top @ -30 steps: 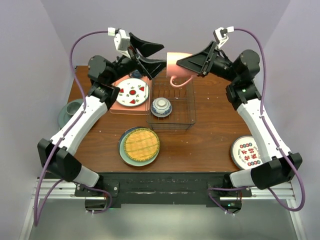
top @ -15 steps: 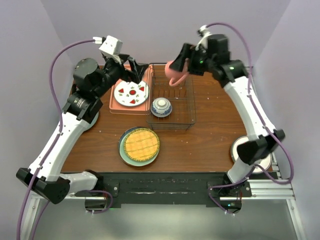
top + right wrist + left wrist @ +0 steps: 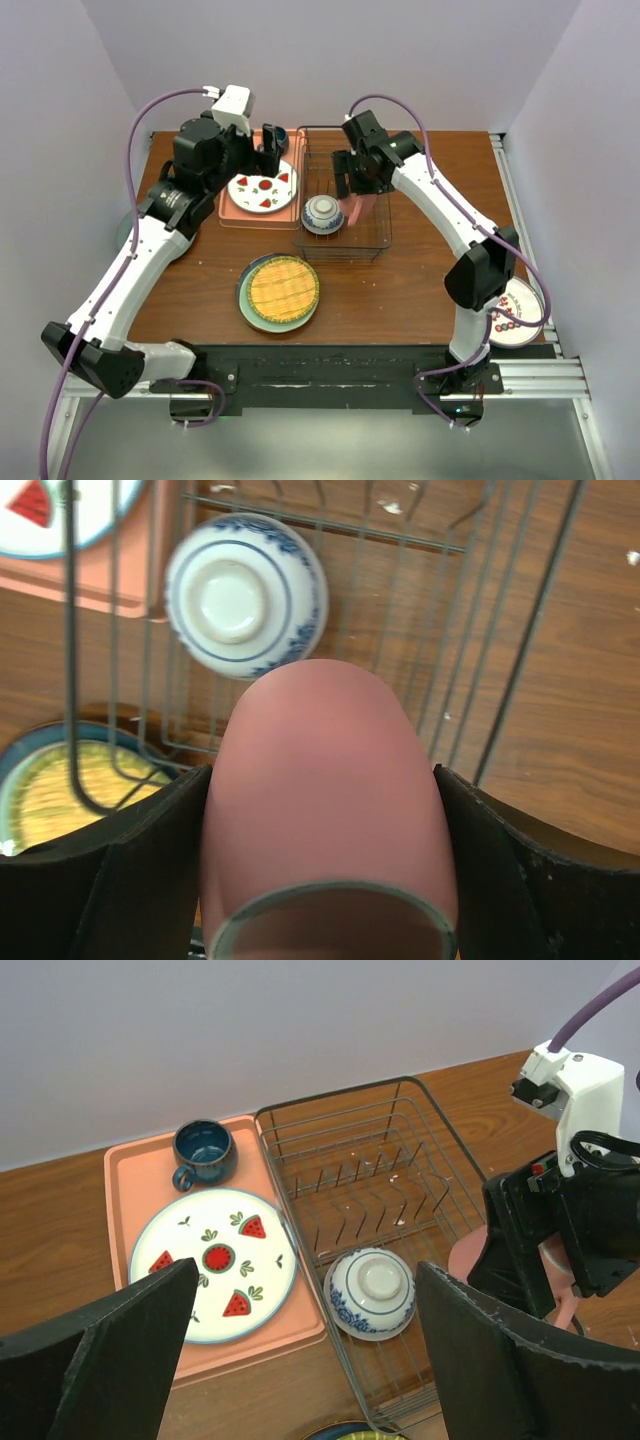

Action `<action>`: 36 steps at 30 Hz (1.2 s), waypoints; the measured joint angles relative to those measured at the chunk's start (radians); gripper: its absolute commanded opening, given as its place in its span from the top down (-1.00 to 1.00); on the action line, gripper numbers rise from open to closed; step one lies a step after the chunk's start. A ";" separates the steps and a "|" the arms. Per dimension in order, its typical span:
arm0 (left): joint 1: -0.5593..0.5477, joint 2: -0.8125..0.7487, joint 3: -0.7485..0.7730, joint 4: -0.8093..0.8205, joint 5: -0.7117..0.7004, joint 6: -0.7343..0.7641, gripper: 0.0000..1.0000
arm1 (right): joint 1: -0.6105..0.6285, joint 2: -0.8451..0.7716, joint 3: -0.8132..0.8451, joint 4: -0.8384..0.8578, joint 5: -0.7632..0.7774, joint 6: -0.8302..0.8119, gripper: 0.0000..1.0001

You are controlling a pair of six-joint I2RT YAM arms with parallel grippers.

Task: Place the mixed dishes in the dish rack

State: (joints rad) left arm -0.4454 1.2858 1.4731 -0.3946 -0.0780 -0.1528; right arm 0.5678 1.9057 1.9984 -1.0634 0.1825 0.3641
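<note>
My right gripper (image 3: 352, 195) is shut on the pink mug (image 3: 358, 208), holding it by its sides above the dish rack (image 3: 386, 236). In the right wrist view the pink mug (image 3: 325, 790) fills the gap between both fingers, rim toward the camera. A small blue-and-white bowl (image 3: 323, 213) lies upside down in the rack's front left corner, just left of the mug. My left gripper (image 3: 268, 152) hangs open and empty above the watermelon plate (image 3: 262, 187). The yellow woven plate (image 3: 283, 288) rests on a teal plate in front of the rack.
The watermelon plate (image 3: 213, 1263) and a dark blue cup (image 3: 204, 1150) sit on a flat pink tray (image 3: 135, 1185) left of the rack. A white plate with red marks (image 3: 515, 312) lies at the near right edge. Another teal-grey plate (image 3: 128, 228) peeks out behind the left arm.
The right arm swung down from mid-air and brought the pink mug over the rack. The left gripper let go of the mug, opened wider and dropped back over the pink tray.
</note>
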 measured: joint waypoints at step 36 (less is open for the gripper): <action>0.000 0.064 -0.060 -0.041 -0.020 -0.001 -0.94 | 0.008 0.196 -0.191 0.144 0.141 0.000 0.52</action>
State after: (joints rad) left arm -0.4450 1.3502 1.4136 -0.4358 -0.0978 -0.1535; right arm 0.5758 2.1021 1.8076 -0.9195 0.3237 0.3637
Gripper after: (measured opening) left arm 0.966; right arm 0.809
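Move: The right hand holds the pink mug over the dish rack; the empty spot it goes to lies about 15 cm below, roughly 1 cm ahead and 2 cm to the right. The upturned blue-and-white bowl stands some 4 cm ahead, 7 cm to the left and 15 cm down; the watermelon plate about 12 cm ahead and 21 cm left, the yellow plate about 15 cm back and 16 cm left, both lower. From the left hand the spot is some 3 cm ahead, 19 cm right and 30 cm below. Lowering the mug about 13 cm into the rack beside the bowl, the right hand first drifts slightly right, then sinks fastest midway and eases to a stop, its fingers keeping their grip. The wrist rolls and tips some 15 degrees so the fingers point more steeply down. The empty left hand, fingers staying open, sinks about 6 cm over the tray side and tips a little downward. ##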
